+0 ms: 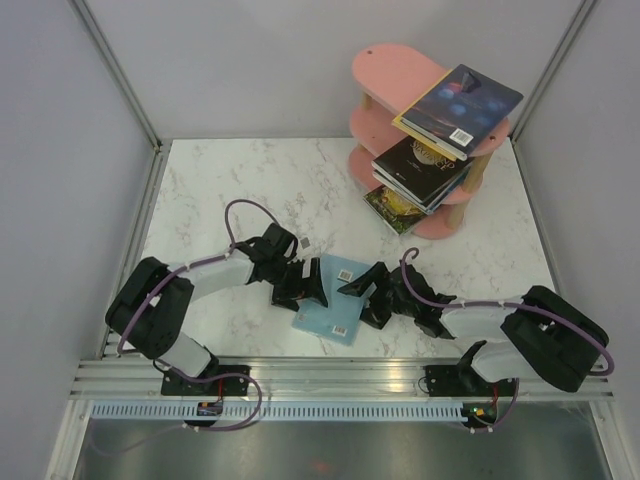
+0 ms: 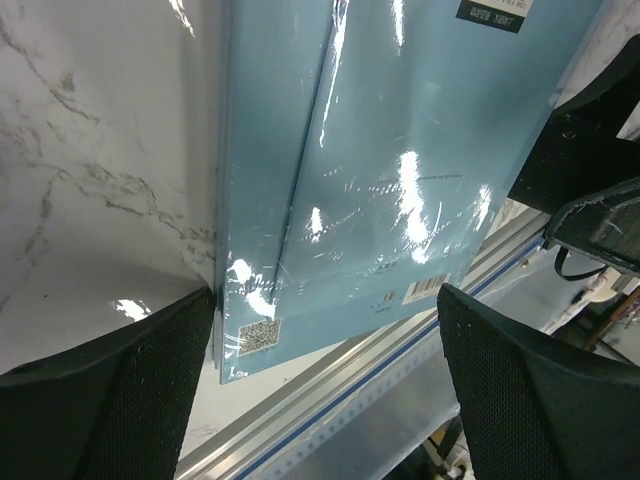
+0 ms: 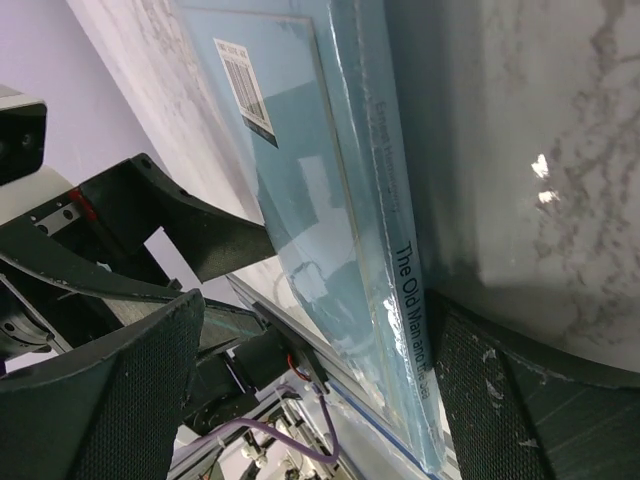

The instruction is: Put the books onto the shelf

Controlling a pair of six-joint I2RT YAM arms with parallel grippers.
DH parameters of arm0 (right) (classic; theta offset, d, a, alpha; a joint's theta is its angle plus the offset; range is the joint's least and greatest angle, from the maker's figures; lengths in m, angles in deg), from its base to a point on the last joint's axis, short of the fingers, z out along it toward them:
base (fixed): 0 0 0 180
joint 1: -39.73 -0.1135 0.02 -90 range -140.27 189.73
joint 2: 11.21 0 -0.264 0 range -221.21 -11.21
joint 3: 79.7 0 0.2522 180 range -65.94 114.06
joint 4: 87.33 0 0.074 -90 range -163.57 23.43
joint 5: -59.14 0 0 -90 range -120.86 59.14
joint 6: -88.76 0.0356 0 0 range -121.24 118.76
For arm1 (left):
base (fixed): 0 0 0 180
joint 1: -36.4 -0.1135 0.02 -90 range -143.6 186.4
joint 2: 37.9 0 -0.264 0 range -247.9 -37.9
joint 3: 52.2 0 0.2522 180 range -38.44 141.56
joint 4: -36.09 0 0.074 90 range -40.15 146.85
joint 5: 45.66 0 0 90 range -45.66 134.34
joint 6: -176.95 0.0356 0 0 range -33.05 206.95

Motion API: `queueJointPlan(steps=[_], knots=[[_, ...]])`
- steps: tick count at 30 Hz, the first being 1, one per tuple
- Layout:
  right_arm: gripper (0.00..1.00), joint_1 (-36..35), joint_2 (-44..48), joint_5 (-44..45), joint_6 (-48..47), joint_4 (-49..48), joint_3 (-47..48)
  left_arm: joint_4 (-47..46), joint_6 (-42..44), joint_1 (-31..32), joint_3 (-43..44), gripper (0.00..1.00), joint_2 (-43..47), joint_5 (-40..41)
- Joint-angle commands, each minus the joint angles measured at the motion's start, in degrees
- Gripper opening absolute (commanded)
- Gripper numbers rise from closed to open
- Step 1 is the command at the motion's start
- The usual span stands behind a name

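One light blue book lies flat on the marble table near its front edge. My left gripper (image 1: 300, 285) stands open at the book's left side; in the left wrist view the book's near corner sits between the spread fingers (image 2: 130, 400), close to the left one. My right gripper (image 1: 375, 295) stands open at the book's right side, the printed spine (image 3: 400, 250) beside its right finger (image 3: 520, 400). The pink shelf (image 1: 400, 70) stands at the back right, holding a dark blue book (image 1: 460, 105) on top, a black one (image 1: 425, 165) in the middle and a green-yellow one (image 1: 392, 208) at the bottom.
The metal rail (image 1: 340, 375) of the table's front edge runs just in front of the book, seen close under my left gripper (image 2: 325, 380). My left arm's dark finger (image 3: 180, 230) shows in the right wrist view near my right gripper (image 3: 310, 390). White walls enclose the table.
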Motion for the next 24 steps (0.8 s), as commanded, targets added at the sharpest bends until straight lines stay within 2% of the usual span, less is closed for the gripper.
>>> queueJointPlan(steps=[1,5,10,13,16,17,19,20,22,23,24], knots=[[0.94,-0.62,-6.37,7.85,-2.76,7.67,-4.21,0.98,-2.19,-0.27,1.39,0.96,-1.65,3.77],[0.94,-0.62,-7.78,7.15,-5.14,6.80,-4.91,0.46,-0.61,-2.11,5.79,0.96,-7.61,3.95],[0.91,-1.49,-10.41,7.06,-3.56,-6.55,-8.69,-6.22,-4.64,-1.85,8.26,0.94,-13.44,-3.25],[0.82,-2.20,-12.08,7.41,-3.21,-12.09,-9.13,-9.12,-7.81,-1.68,7.56,0.94,-13.36,-5.28],[0.63,-2.20,-9.46,9.95,-2.07,-16.49,-11.50,-9.57,-9.39,-1.76,7.03,0.94,-12.48,-6.68],[0.53,-2.29,-8.06,10.92,-1.80,-16.76,-11.86,-9.57,-10.00,-1.76,6.86,0.94,-12.13,-7.04],[0.40,-2.20,-2.53,12.07,-1.98,-15.46,-12.04,-9.66,-10.62,-1.76,6.33,0.94,-10.20,-7.83],[0.23,-2.11,-0.24,13.03,-3.11,-11.88,-11.60,-9.57,-11.32,-1.94,6.07,0.94,-9.41,-8.01],[0.05,-2.11,7.31,14.09,-5.13,-5.55,-8.46,-9.40,-11.94,-2.29,5.71,0.94,-5.90,-7.57],[0.00,-2.11,9.77,15.22,-6.18,1.79,-6.87,-8.35,-12.99,-2.90,5.71,0.94,-4.58,-6.96],[0.00,-2.03,14.50,16.02,-7.76,5.26,-5.46,-7.29,-13.61,-3.43,5.89,0.94,-2.83,-4.78]])
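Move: The light-blue book lies flat between the two hands. Its middle is about 6 cm to the left of the right hand and level with it, a centimetre or so lower, with the spine edge already between the open fingers. From the left hand it is about 6 cm to the right and 2 cm back. The green book on the lowest board stands some 23 cm ahead of the right hand and 11 cm to its right; the shelf's middle is about 30 cm ahead, 13 cm right. The book's left side is followed and pushed by the wide-open left hand, going some 4 cm forward and nearly as far right, towards the right hand. The right hand waits almost in place while its fingers close and pinch the spine edge, eases a little right, then rises to about 3 cm above its start, fingers tipping up some 15 degrees. ##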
